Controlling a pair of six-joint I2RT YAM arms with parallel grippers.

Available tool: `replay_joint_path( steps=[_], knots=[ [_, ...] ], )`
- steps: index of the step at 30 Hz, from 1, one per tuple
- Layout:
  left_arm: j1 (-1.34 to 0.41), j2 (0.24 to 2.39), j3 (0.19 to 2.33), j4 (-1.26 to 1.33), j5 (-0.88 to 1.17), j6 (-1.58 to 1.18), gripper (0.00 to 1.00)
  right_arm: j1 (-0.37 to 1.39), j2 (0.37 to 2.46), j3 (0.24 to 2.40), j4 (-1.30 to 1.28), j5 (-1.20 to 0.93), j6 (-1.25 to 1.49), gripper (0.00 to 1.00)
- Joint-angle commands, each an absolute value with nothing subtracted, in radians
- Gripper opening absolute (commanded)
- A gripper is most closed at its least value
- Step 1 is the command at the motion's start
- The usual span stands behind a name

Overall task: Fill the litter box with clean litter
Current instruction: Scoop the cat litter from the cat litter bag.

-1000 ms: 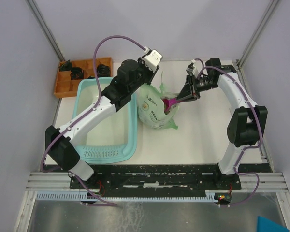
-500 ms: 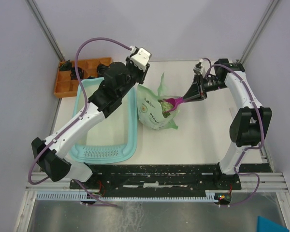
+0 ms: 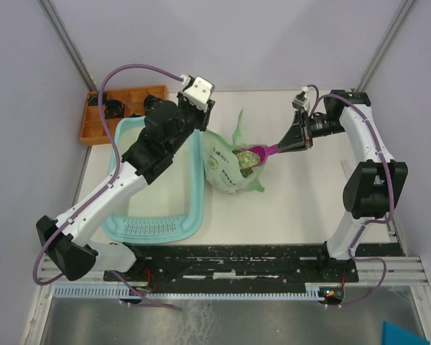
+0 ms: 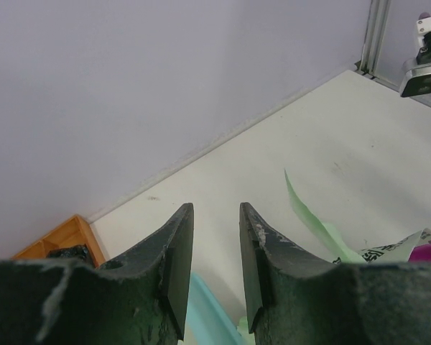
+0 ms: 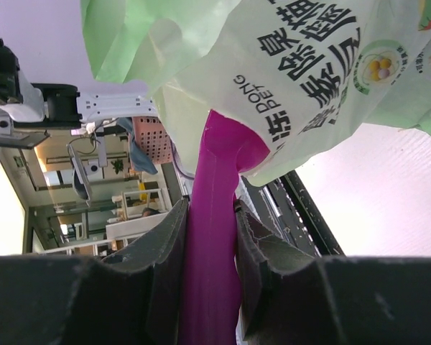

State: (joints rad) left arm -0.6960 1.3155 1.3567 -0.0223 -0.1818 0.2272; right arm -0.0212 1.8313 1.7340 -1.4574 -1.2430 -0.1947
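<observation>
The light-teal litter box point(image 3: 198, 194) lies on the left of the table, with its grate strip point(image 3: 152, 229) at the near end. A pale green bag point(image 3: 226, 171) stands just right of it, top open. My right gripper point(image 3: 285, 145) point(image 5: 210, 205) is shut on the handle of a magenta scoop point(image 3: 269, 151) point(image 5: 214, 251). The scoop's bowl sits at the bag's mouth and carries green clean litter point(image 3: 246, 158). My left gripper point(image 3: 205, 113) point(image 4: 215, 208) hangs over the box's far right corner, open with nothing between its fingers.
An orange compartment tray point(image 3: 93, 128) with black parts sits at the back left corner. Frame posts and pale walls close in the back and both sides. The left arm stretches diagonally above the litter box.
My left arm has moved slightly left and up, away from the bag. The right gripper has drawn the scoop to the right, so its bowl with litter now shows at the bag's mouth.
</observation>
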Motion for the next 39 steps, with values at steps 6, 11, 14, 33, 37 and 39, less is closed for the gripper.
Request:
replay_joint_path(
  steps=[6,11,14,33,37,39],
  knots=[
    [-0.697,1.267,1.356,-0.002,-0.198,0.187,0.39,-0.039,1.836,1.819,-1.714,-1.354,-0.464,0.02],
    [-0.698,1.271,1.381,-0.022,-0.201,0.182,0.39,-0.049,1.843,1.817,-1.758,-1.351,-0.499,0.02],
    [-0.698,1.268,1.392,-0.024,-0.205,0.172,0.38,-0.053,1.838,1.816,-1.757,-1.355,-0.489,0.02],
    [-0.697,1.197,1.392,-0.079,-0.24,0.172,0.38,-0.068,1.623,1.624,-1.194,-1.46,0.208,0.02],
    [-0.697,1.18,1.393,-0.088,-0.24,0.178,0.38,-0.081,1.597,1.577,-1.156,-1.442,0.233,0.02],
    [-0.698,1.177,1.396,-0.096,-0.235,0.177,0.38,-0.088,1.585,1.548,-1.129,-1.446,0.253,0.02]
  ],
)
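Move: The scoop is already in the right fingers. From that hand, the mouth of the cat litter bag lies about 11 cm left, 3 cm back and 7 cm below, with the scoop bowl in it some 9 cm left, 2 cm back and 4 cm below. The litter box's middle is roughly 37 cm left, 2 cm back and 19 cm below. From the idle left hand, the bag mouth lies about 14 cm right, 5 cm back and 18 cm below. Keep the right grip on the scoop handle. Ease back and up a little, rolling the scoop's forward edge up some 8 degrees, then roll it back the other way as you lift the bowl up out of the bag mouth, about 5 cm in all, tip rising and swinging slightly clockwise. Draw the open left hand left, up and back, away from the bag. ##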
